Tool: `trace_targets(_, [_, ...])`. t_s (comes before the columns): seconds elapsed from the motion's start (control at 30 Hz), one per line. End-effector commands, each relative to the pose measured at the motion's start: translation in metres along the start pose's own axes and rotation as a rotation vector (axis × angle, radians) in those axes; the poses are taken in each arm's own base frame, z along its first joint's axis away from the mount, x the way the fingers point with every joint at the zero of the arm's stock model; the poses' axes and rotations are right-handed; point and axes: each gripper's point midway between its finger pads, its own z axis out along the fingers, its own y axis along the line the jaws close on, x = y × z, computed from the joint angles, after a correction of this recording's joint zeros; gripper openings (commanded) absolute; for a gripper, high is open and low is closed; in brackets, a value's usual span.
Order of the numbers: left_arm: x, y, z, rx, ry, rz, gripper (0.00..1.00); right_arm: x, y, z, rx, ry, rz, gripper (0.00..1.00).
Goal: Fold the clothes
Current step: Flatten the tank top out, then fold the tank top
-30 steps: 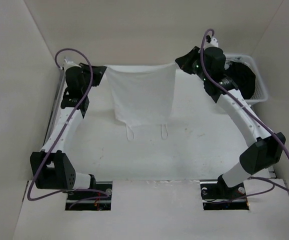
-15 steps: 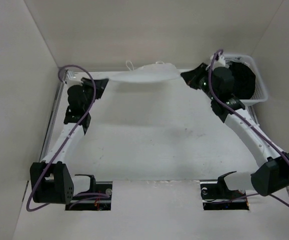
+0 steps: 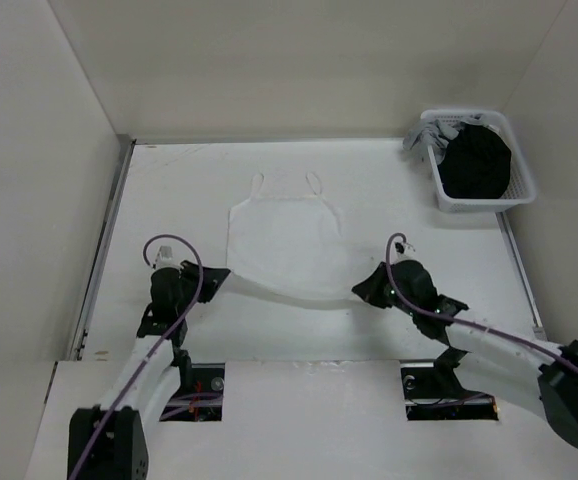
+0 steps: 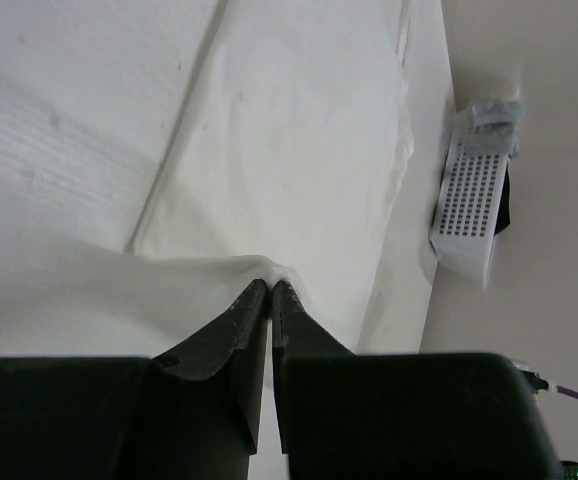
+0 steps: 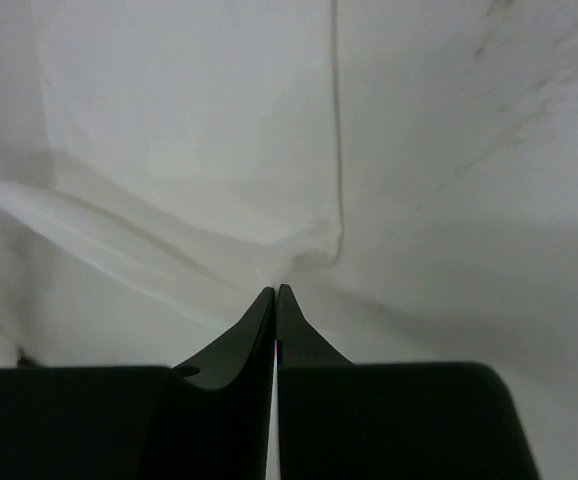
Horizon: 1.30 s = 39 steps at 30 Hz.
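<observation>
The clothes, a thin white garment [image 3: 284,240] with two string straps at its far end, lie spread on the white table. Its near hem is lifted and stretched between both grippers. My left gripper [image 3: 219,278] is shut on the hem's left corner, seen pinched between the black fingers in the left wrist view [image 4: 270,285]. My right gripper [image 3: 361,290] is shut on the right corner, where the fabric [image 5: 219,180] bunches at the fingertips [image 5: 276,291].
A white basket [image 3: 435,185] at the far right corner holds a black garment [image 3: 477,165] and a grey cloth [image 3: 439,132]. The same basket [image 4: 474,215] shows in the left wrist view. Walls close off the left, back and right of the table.
Both arms swung from the far edge back to the near side, carrying the hem. The garment, held in the air before, now lies flat with its straps pointing away.
</observation>
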Motion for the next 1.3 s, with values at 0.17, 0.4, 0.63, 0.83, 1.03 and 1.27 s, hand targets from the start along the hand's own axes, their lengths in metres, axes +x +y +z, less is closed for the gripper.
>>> trace_targets(0.17, [0.024,0.0,-0.046,0.025,0.031,-0.009,0.04,0.025,0.039,-0.051,-0.112,-0.032,0.045,0.04])
trace_targets(0.4, [-0.044,-0.073,-0.04,0.106,-0.194,0.069,0.04,-0.056,0.078,-0.042,-0.13,-0.173,-0.058,0.05])
trace_targets(0.63, [-0.104,-0.125,0.017,0.137,-0.322,0.039,0.04,-0.155,0.102,0.019,-0.14,-0.261,-0.037,0.04])
trace_targets(0.83, [-0.131,-0.113,0.11,0.023,-0.305,0.008,0.05,-0.201,0.097,0.105,-0.094,-0.218,-0.004,0.04])
trace_targets(1.03, [-0.149,-0.09,0.181,-0.03,-0.283,0.001,0.12,-0.229,0.066,0.171,-0.032,-0.224,0.083,0.06])
trace_targets(1.27, [-0.147,-0.073,0.149,-0.021,-0.321,0.012,0.43,-0.229,0.062,0.171,-0.049,-0.251,0.122,0.5])
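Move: Each hand still pinches a lower corner of the tank top, a few centimetres above the table; the rest lies away from the robot. From the left hand, the neckline's left end is about 20 cm ahead and 3 cm right, the left strap 25 cm ahead, 9 cm right. From the right hand, the neckline's right end is roughly 26 cm ahead and 7 cm left, the right strap 31 cm ahead, 11 cm left. Back towards the robot first, some 5 cm, both hands draw the hem corners while starting to rise. They then swing forward together in a low arc, 8 to 10 cm up at most, carrying the hem over the body of the tank top towards the neckline, and sink; there both grippers open and let go of the corners. ##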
